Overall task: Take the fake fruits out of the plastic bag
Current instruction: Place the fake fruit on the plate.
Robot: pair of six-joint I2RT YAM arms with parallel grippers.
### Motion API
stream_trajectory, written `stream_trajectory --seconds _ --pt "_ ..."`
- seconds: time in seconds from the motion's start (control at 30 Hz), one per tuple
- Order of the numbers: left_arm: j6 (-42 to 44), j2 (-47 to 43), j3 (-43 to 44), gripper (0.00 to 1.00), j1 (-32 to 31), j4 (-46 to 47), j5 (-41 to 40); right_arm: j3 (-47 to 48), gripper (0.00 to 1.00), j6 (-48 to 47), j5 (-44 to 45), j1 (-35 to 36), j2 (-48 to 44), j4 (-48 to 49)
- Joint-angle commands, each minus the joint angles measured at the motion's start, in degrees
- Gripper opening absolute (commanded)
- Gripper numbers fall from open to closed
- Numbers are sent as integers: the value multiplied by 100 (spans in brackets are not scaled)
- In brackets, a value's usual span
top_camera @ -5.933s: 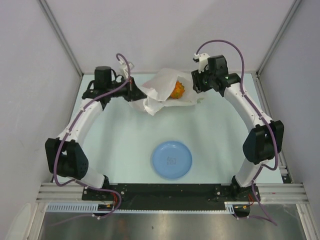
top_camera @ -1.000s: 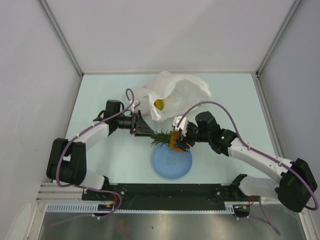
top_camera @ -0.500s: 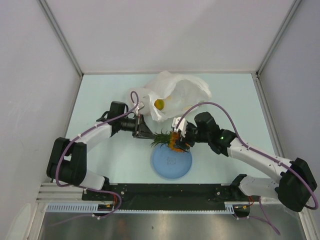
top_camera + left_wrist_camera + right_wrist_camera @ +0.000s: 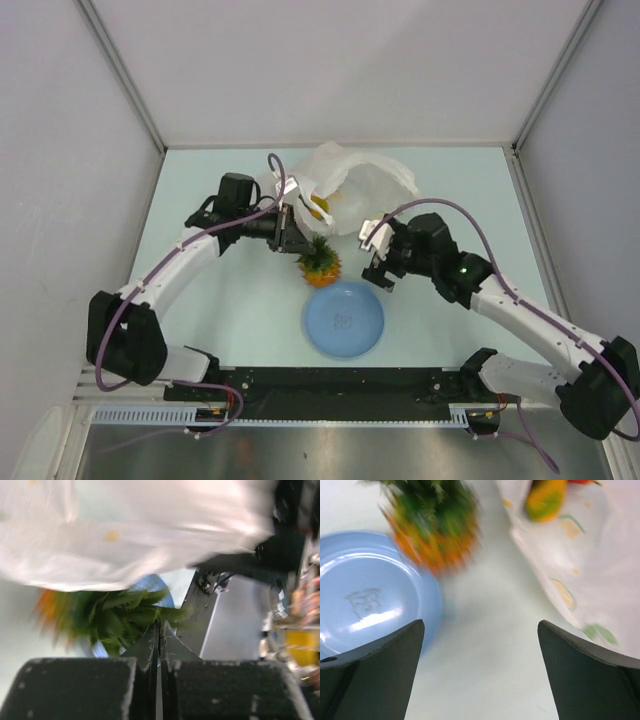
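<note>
The orange pineapple (image 4: 321, 265) with its green crown hangs just past the far edge of the blue plate (image 4: 343, 320). My left gripper (image 4: 300, 238) is shut on a leaf of its crown (image 4: 120, 612), the jaws nearly touching (image 4: 160, 625). My right gripper (image 4: 373, 256) is open and empty to the right of the pineapple, which is blurred in its wrist view (image 4: 435, 530). The white plastic bag (image 4: 365, 185) lies behind, its mouth toward me. A yellow-orange wedge (image 4: 318, 207) shows inside it (image 4: 545, 497), with a red piece (image 4: 580, 482) beside it. The green ball is hidden.
The light-blue plate (image 4: 365, 595) lies at the front middle of the pale table. The bag (image 4: 150, 545) hangs just above the left gripper's fingers. White walls close the table on three sides.
My right gripper has let go of the pineapple and drawn back to the right. My left gripper has pulled the pineapple by its crown back and left, off the plate's edge.
</note>
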Motion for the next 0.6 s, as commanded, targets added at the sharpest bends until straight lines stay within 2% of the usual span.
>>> stream_trajectory --seconds 0.0,0.07,0.13,0.2,0.33,0.47,0.57 --pt "1900 -356 703 0 -342 -1163 -311 340 100 -79 -161 -530 -717 -818" --pt "2220 -330 931 0 -535 -1506 -434 340 100 351 -355 -1083 -841 -864" --pt "2939 -199 1160 0 -798 -2129 -548 340 100 851 -338 -1617 -929 -741" --pt "3658 -102 1538 0 -1010 -2734 -1005 340 100 1090 -374 -1927 -912 -593" --pt "3961 -154 1855 0 -1423 -3088 -1357 332 100 1766 -163 -2411 -781 -240" --pt "4269 -40 2084 0 -1863 -3607 -1612 332 99 2012 144 -2701 -675 -91" --pt "4190 -84 2049 0 -2109 -3573 -1867 323 99 2468 -283 -3226 -780 49"
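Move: The left hand grips the pineapple by its leaves; the plate it is bound for lies about 9 cm back, 8 cm to the right and 18 cm below, while the bag's middle is some 18 cm ahead and 7 cm to the right, about 14 cm below. From the empty right hand the bag is roughly 18 cm ahead, 9 cm left and 12 cm lower; the pineapple is level ahead, about 12 cm left and 5 cm lower. The left hand keeps its shut grip on the leaves, lifts a couple of centimetres at once, then carries the pineapple back about 7 cm and slightly right over the plate, staying at that height while its fingers swing clockwise and tip downward by nearly 30 degrees each. Meanwhile the right hand, already open and clear of the fruit, sweeps right and somewhat forward, rising a little and turning clockwise, away from the pineapple and plate with its fingers still wide. ##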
